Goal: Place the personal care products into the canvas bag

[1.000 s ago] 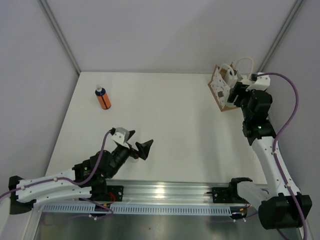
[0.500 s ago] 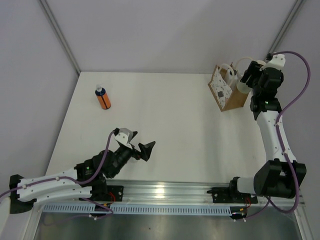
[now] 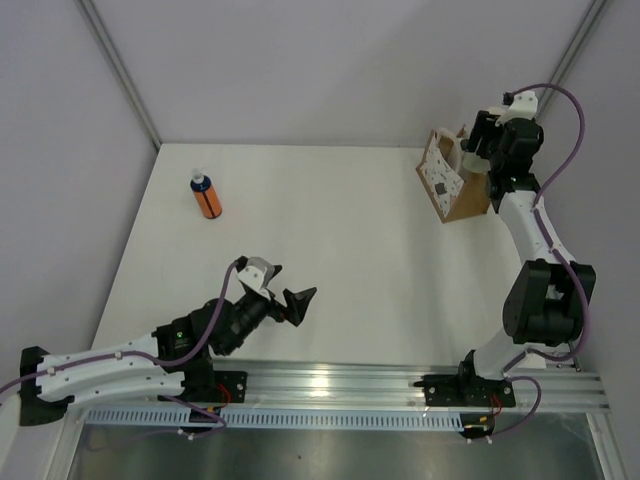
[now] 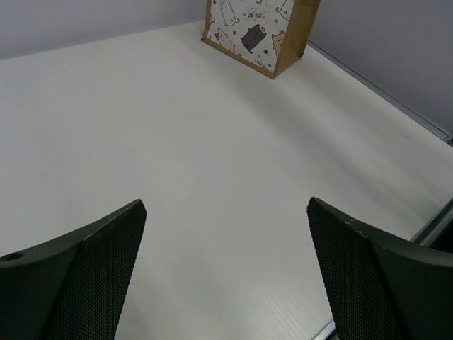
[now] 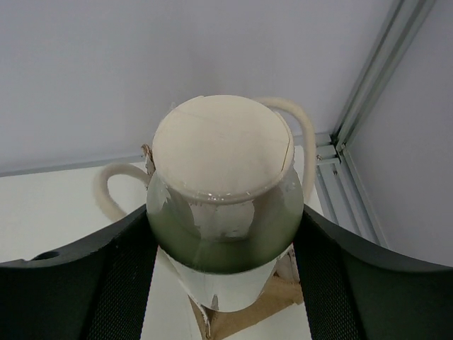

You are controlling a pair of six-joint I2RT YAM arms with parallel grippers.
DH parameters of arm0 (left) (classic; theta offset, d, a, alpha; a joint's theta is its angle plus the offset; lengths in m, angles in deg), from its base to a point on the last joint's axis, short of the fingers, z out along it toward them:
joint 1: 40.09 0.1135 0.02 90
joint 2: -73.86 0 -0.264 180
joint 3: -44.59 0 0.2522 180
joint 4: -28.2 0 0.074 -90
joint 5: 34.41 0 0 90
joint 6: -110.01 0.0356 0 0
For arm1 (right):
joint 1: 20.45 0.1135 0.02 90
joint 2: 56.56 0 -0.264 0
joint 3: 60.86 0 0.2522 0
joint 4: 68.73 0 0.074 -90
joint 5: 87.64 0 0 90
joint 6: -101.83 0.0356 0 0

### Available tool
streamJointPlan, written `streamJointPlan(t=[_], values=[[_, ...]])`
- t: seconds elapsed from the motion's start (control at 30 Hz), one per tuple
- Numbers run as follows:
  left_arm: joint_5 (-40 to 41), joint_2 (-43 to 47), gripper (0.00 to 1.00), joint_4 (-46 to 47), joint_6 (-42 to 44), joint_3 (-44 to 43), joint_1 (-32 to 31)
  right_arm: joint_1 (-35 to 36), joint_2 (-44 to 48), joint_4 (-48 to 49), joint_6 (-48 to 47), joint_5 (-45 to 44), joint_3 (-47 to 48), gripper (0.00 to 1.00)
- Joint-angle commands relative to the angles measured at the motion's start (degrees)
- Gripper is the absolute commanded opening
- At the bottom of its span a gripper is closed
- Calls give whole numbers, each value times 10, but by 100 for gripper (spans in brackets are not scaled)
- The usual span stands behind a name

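Note:
The cream bottle (image 5: 223, 205) with its white cap sits between the fingers of my right gripper (image 5: 223, 273), which is shut on its sides. Right below it is the canvas bag (image 5: 249, 313), whose white looped handles (image 5: 105, 185) curve out on both sides. In the top view my right gripper (image 3: 480, 150) hovers at the bag's far right edge; the bag (image 3: 448, 188) stands at the table's far right. The orange bottle (image 3: 206, 197) stands upright at the far left. My left gripper (image 3: 281, 292) is open and empty, high over the table's near middle, facing the bag (image 4: 258, 32).
The right wall and an aluminium corner post (image 5: 368, 85) stand close behind the bag. The table's right edge (image 4: 396, 106) runs near the bag. A metal rail (image 3: 330, 385) with both arm bases lines the near edge.
My right arm has stretched back, carrying the cream bottle from beside the bag to above its far side. The left gripper has drifted slightly right and nearer.

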Motion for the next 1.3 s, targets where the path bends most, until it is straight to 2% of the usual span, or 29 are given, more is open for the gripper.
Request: streamJointPlan(t=[0.0,0.37,0.8,1.03,1.27], values=[[-21,-1,99,6,-14,-26,-3,19,-2,136,-46,1,70,0],[-23,-4,99,5,-14,-28,-3,37,-58,144,-57,0,99,0],[-29,-16,99,3,-16,-34,-3,42,-86,169,-60,-22,73,0],[-32,-8,99,5,-18,-30,-3,37,-55,192,-52,-30,21,0],[-27,-12,99,1,-16,-32,-3,42,-28,190,-49,-7,21,0]])
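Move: The canvas bag, next stop for the bottle already held in the right hand, has its middle roughly 6 cm ahead, 3 cm left and 18 cm below that hand. Its left handle arches about 5 cm ahead and 8 cm left, its right handle some 8 cm ahead and 3 cm right, both about 5 cm lower than the hand. From the left hand the bag is around 41 cm ahead, 43 cm right and 12 cm down. Keeping its grip on the upright bottle, the right hand carries it forward about 4 cm and left about 3 cm, in over the bag's mouth between the two handles, and sinks some 2 cm partway through. It rolls its left side down about 5 degrees with a slight counter-clockwise turn, then nearly stands still with the bottle's foot at the mouth and its lower left side close against the left handle, fingers still shut on it. ##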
